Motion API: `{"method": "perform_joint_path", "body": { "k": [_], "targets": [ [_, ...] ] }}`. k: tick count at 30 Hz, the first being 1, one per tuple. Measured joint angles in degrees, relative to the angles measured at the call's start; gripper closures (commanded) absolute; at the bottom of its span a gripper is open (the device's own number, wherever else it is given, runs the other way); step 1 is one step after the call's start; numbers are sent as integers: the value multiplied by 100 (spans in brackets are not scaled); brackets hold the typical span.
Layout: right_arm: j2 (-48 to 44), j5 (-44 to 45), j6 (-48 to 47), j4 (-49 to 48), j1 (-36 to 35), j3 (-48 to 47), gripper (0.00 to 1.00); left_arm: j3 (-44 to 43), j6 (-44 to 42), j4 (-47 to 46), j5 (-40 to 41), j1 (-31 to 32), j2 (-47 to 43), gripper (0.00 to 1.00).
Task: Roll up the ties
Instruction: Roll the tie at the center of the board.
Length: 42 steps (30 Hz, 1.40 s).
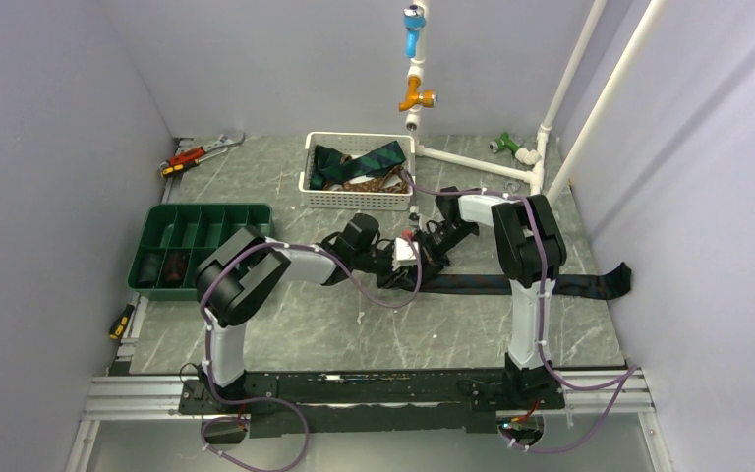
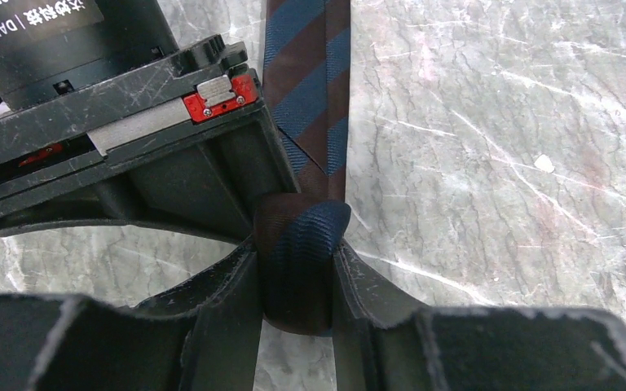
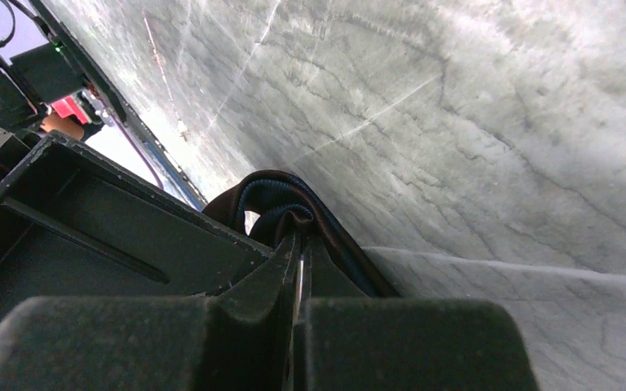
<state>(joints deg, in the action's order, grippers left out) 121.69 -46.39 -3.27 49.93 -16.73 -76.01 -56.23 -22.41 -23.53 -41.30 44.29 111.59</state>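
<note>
A dark navy and maroon striped tie (image 1: 531, 285) lies flat across the table toward the right wall. Its left end is wound into a small roll (image 2: 301, 261) where both grippers meet. My left gripper (image 2: 300, 248) clamps this roll from both sides, and the flat strip (image 2: 310, 81) runs away from it. My right gripper (image 3: 299, 236) is shut, with the tie's fabric (image 3: 281, 199) looped over its tips and pinched between them. In the top view the left gripper (image 1: 400, 258) and right gripper (image 1: 423, 248) sit tip to tip. More ties (image 1: 359, 162) lie in the white basket.
The white basket (image 1: 359, 201) stands behind the grippers. A green divided tray (image 1: 202, 212) at the left holds two dark rolls (image 1: 161, 267). A wrench and pliers (image 1: 202, 150) lie at the back left, a screwdriver (image 1: 120, 322) by the left edge, white pipes (image 1: 472, 162) at the back right.
</note>
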Motion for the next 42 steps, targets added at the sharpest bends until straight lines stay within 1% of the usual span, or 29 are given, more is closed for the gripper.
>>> {"method": "perform_joint_path", "body": {
  "k": [5, 8, 13, 15, 16, 21, 27, 30, 33, 37, 39, 42],
  "targets": [
    [-63, 28, 72, -76, -2, 63, 100, -4, -153, 131, 118, 22, -37, 62],
    [-94, 50, 109, -101, -7, 79, 97, -4, -232, 199, 199, 48, -66, 62],
    [-201, 131, 168, -199, -4, 142, 96, -20, -282, 273, 297, 74, -74, 62],
    [-278, 153, 162, -249, 9, 190, 97, 0, -306, 525, 551, 70, -28, 62],
    [-332, 170, 153, -284, 9, 225, 100, 31, -295, 494, 505, 52, 35, 62],
    [-452, 208, 140, -463, 9, 372, 99, 160, -297, 308, 544, 33, -2, 62],
    [-455, 179, 83, -457, 11, 372, 76, 160, -234, 286, 564, 33, 0, 63],
    [-507, 133, 20, -382, 66, 367, 70, 149, -234, 315, 568, 33, 0, 63],
    [-651, 142, -144, -177, 278, 365, 65, 125, -238, 365, 575, 33, 0, 63],
    [-914, 94, -358, 177, 708, 323, 52, 74, -240, 461, 581, 33, 0, 63],
    [-1032, 26, -407, 282, 807, 313, 51, 44, -254, 522, 584, 37, 4, 63],
    [-1193, -195, -402, 328, 737, 306, 51, -31, -260, 643, 579, 37, 22, 63]
  ]
}}
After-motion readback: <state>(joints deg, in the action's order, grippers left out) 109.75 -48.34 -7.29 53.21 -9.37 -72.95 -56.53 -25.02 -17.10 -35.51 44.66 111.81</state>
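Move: The tie roll sits between the left gripper's fingers, its middle about 1 cm right of the left hand point and level fore-and-aft, while the closed right fingers pinch it from about 1 cm right and 1 cm ahead of its middle. From the left hand, the flat tie strip's middle lies some 25 cm to the right, 1 cm back and about 3 cm down; the white basket stands some 25 cm ahead and 12 cm to the left. Keep the left fingers on both ends of the tie roll and bring it down about 2 cm and slightly left, towards the board, tipping the hand only a little, then hold it there. Next open the right fingers to about half, let go of the tie, and draw that gripper up some 5 cm and to the right, away from the roll. ##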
